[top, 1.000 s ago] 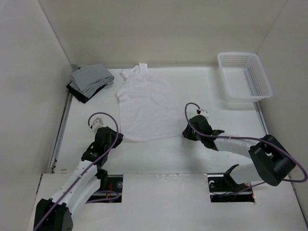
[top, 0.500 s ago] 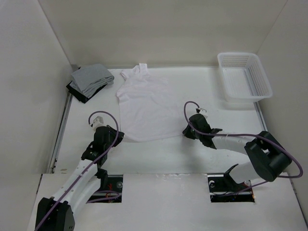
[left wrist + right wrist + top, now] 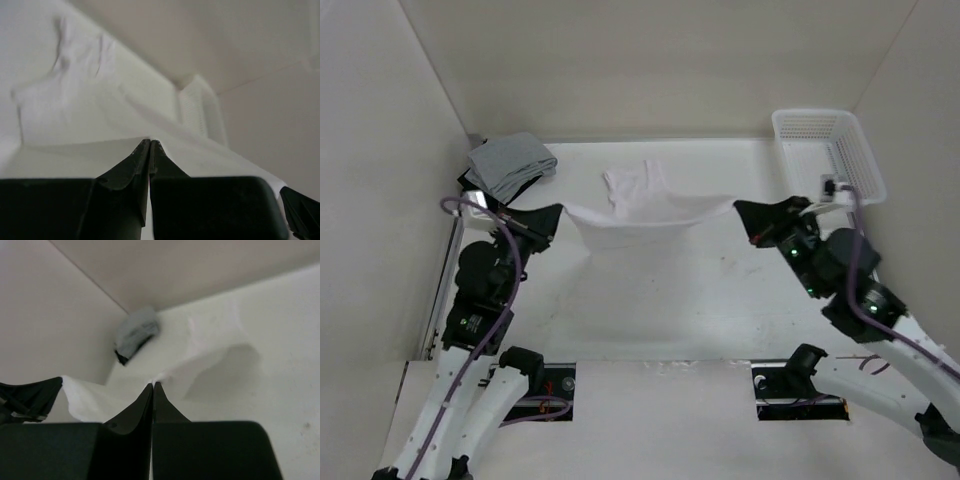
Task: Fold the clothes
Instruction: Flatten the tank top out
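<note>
The white tank top (image 3: 645,212) hangs stretched between my two grippers above the table, its hem pulled into a taut line. Its straps (image 3: 632,180) trail toward the back. My left gripper (image 3: 560,209) is shut on the left hem corner. My right gripper (image 3: 738,207) is shut on the right hem corner. In the left wrist view the left gripper (image 3: 150,141) pinches the cloth edge, and the tank top (image 3: 75,100) spreads beyond it. In the right wrist view the right gripper (image 3: 153,384) pinches the tank top (image 3: 220,355).
Folded grey and black garments (image 3: 507,166) lie at the back left corner, also seen as a grey stack (image 3: 137,332). A white plastic basket (image 3: 860,160) stands at the back right, close behind the right arm; the basket (image 3: 200,107) shows past the cloth. Walls enclose three sides.
Both arms have risen from the table's front and swung outward and back. They lifted the tank top's hem, and the right gripper closed on its corner. The garment no longer lies flat.
</note>
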`<state>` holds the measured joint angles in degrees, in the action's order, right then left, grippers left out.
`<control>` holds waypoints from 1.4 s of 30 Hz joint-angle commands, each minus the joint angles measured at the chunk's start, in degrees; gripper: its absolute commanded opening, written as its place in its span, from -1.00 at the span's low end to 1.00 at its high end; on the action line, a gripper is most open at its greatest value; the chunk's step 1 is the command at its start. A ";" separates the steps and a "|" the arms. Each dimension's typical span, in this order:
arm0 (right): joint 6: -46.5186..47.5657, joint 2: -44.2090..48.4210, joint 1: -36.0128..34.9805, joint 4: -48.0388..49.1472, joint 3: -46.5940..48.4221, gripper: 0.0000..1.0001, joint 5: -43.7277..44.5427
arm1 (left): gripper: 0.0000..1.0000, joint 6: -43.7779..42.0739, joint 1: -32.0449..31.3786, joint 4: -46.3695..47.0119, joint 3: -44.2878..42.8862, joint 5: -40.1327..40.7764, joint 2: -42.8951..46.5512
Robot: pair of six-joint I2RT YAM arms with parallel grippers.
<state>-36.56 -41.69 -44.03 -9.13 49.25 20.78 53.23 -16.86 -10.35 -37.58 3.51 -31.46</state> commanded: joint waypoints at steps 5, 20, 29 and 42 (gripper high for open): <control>19.56 -1.80 -15.92 -10.39 32.88 -1.00 19.37 | -1.00 -1.02 0.29 7.00 -24.00 3.60 1.50; 19.97 -19.72 5.18 -5.73 40.32 -1.00 -3.24 | -1.00 -0.86 4.50 13.42 -28.53 4.76 -18.78; 12.83 -45.82 22.71 -5.45 58.45 -1.00 -20.51 | -1.00 3.20 14.36 18.44 -38.50 -3.77 -46.82; 13.09 -54.47 25.44 -16.63 83.49 -1.00 -21.30 | -1.00 -0.59 14.89 15.27 -54.28 -4.13 -48.70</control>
<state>-23.18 -98.37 -19.31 -24.97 134.28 0.27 54.37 -2.35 3.14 -92.71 -0.67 -83.07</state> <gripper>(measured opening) 0.006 0.010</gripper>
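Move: Both hands already pinch the tank top's hem. From the left hand the shoulder straps lie about 21 cm ahead, 11 cm right and 28 cm down; from the right hand some 22 cm ahead, 15 cm left and 32 cm down. The grey folded pile is roughly 25 cm ahead and 18 cm left of the left hand, the white basket 26 cm ahead and 28 cm right of the right hand, both near table height. Keeping the hem, both hands swing up and back about 30 cm, whip forward and down, then rise again. ##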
